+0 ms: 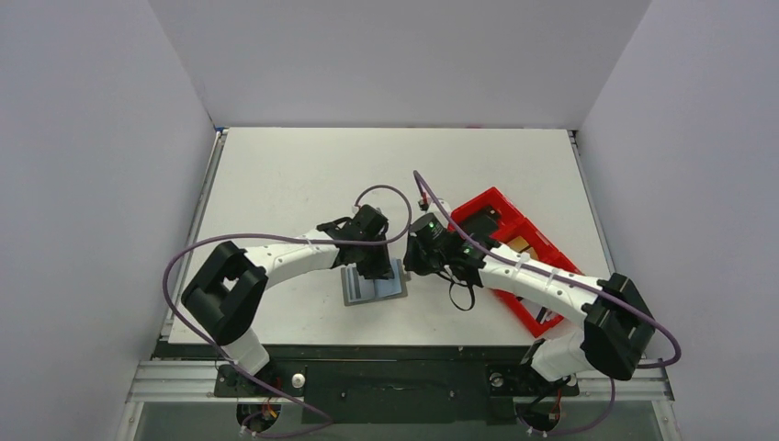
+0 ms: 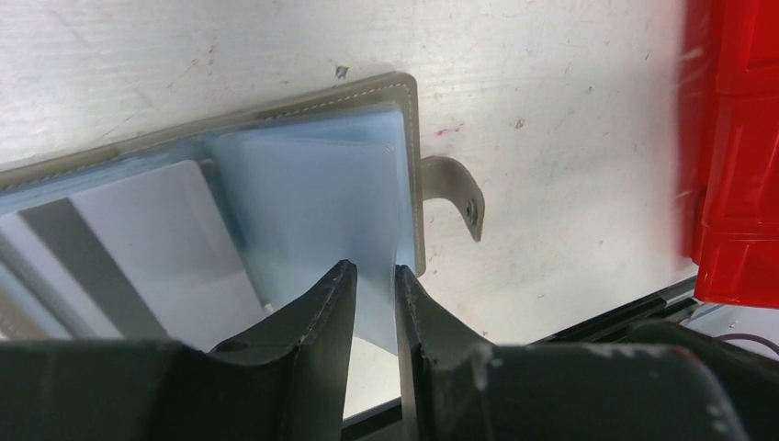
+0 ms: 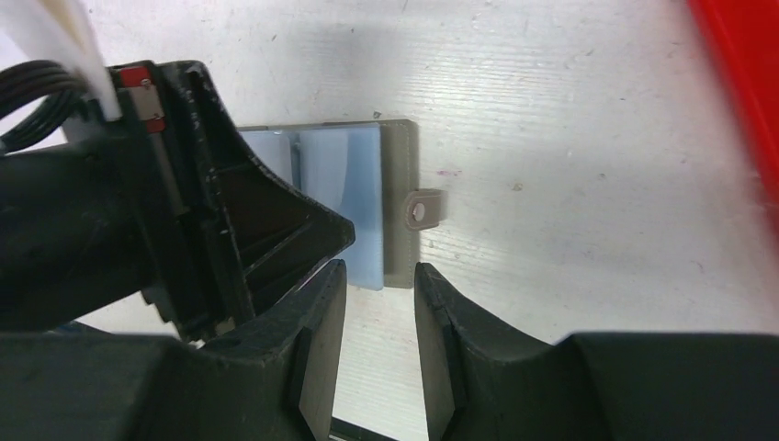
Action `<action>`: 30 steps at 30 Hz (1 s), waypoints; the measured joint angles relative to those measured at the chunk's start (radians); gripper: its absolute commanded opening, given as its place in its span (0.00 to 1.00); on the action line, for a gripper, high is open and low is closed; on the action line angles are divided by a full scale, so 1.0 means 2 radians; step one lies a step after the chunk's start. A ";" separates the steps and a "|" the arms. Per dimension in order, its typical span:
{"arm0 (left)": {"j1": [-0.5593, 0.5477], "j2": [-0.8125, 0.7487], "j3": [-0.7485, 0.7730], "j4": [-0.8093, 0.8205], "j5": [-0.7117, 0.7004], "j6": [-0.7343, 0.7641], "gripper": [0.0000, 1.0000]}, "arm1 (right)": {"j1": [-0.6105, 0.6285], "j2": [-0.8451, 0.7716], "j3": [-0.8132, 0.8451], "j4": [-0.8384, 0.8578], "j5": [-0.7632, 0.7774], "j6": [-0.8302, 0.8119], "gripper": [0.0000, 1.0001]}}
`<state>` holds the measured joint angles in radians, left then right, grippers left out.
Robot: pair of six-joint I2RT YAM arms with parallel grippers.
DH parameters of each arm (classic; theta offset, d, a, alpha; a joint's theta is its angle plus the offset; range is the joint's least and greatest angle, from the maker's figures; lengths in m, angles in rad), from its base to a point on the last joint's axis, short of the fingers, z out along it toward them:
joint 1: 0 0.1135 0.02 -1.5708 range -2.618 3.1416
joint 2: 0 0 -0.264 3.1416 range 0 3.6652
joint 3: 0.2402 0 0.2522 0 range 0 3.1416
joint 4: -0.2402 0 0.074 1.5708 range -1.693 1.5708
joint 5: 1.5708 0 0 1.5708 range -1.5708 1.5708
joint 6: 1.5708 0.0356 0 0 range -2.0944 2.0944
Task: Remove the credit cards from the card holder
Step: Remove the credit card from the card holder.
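Note:
The card holder (image 1: 375,287) lies open on the table, taupe-grey rim and blue-grey pockets (image 2: 312,184) facing up, its small tab (image 2: 457,188) sticking out on the right. A pale card with a dark stripe (image 2: 138,243) shows in its left half. My left gripper (image 2: 372,268) hovers over the right pocket's near corner, jaws a narrow slit apart, the blue pocket showing through the gap. My right gripper (image 3: 378,266) stands open just short of the card holder's (image 3: 397,211) right edge, nothing between its fingers. A tan card (image 1: 521,244) lies in the red tray.
The long red tray (image 1: 487,197) sits right of the card holder, partly under my right arm, and edges the left wrist view (image 2: 735,147). The table's near edge runs close behind both grippers. My left gripper's body fills the left of the right wrist view.

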<state>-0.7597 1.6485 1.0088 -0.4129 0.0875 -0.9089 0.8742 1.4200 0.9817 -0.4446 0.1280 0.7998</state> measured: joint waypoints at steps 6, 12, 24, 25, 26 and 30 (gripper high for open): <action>-0.003 0.035 0.015 0.013 0.011 0.000 0.32 | -0.002 -0.039 -0.017 -0.010 0.015 0.010 0.31; -0.002 0.043 0.016 0.022 0.020 0.002 0.37 | -0.002 -0.044 -0.022 -0.010 0.017 0.016 0.31; 0.035 -0.004 0.016 0.026 0.024 0.025 0.38 | 0.023 -0.023 -0.010 -0.009 0.016 0.025 0.31; 0.040 -0.013 0.013 0.026 0.024 0.028 0.38 | 0.030 -0.010 -0.002 -0.008 0.016 0.025 0.31; 0.047 -0.022 0.008 0.026 0.024 0.030 0.38 | 0.033 -0.001 0.004 -0.006 0.015 0.025 0.31; 0.079 -0.051 -0.017 0.023 0.025 0.040 0.37 | 0.051 0.046 0.041 -0.004 0.009 0.025 0.31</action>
<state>-0.6022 1.5475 0.9756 -0.3679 0.1368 -0.8291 0.9752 1.5127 1.0641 -0.4522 0.1459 0.8490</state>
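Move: The card holder lies open below both grippers. Its turned right page is about 4 cm below the left gripper, 1 cm ahead and 1 cm to its right; the striped card in the left page is some 5 cm to that gripper's left, level with it, and the snap tab about 5 cm right and 2 cm ahead. From the right gripper, the right page is about 4 cm left, 2 cm ahead and 9 cm down, and the striped card some 10 cm left and 1 cm ahead. Bring the left gripper down about 1.5 cm and a little right onto the turned page, opening its fingers wider, then lift it off some 4.5 cm while swinging forward and left, clear of the page. Let the right gripper ease slightly right and up, pause, then come back left about 4.5 cm and a little towards the base, over the right page, fingers still partly open. ##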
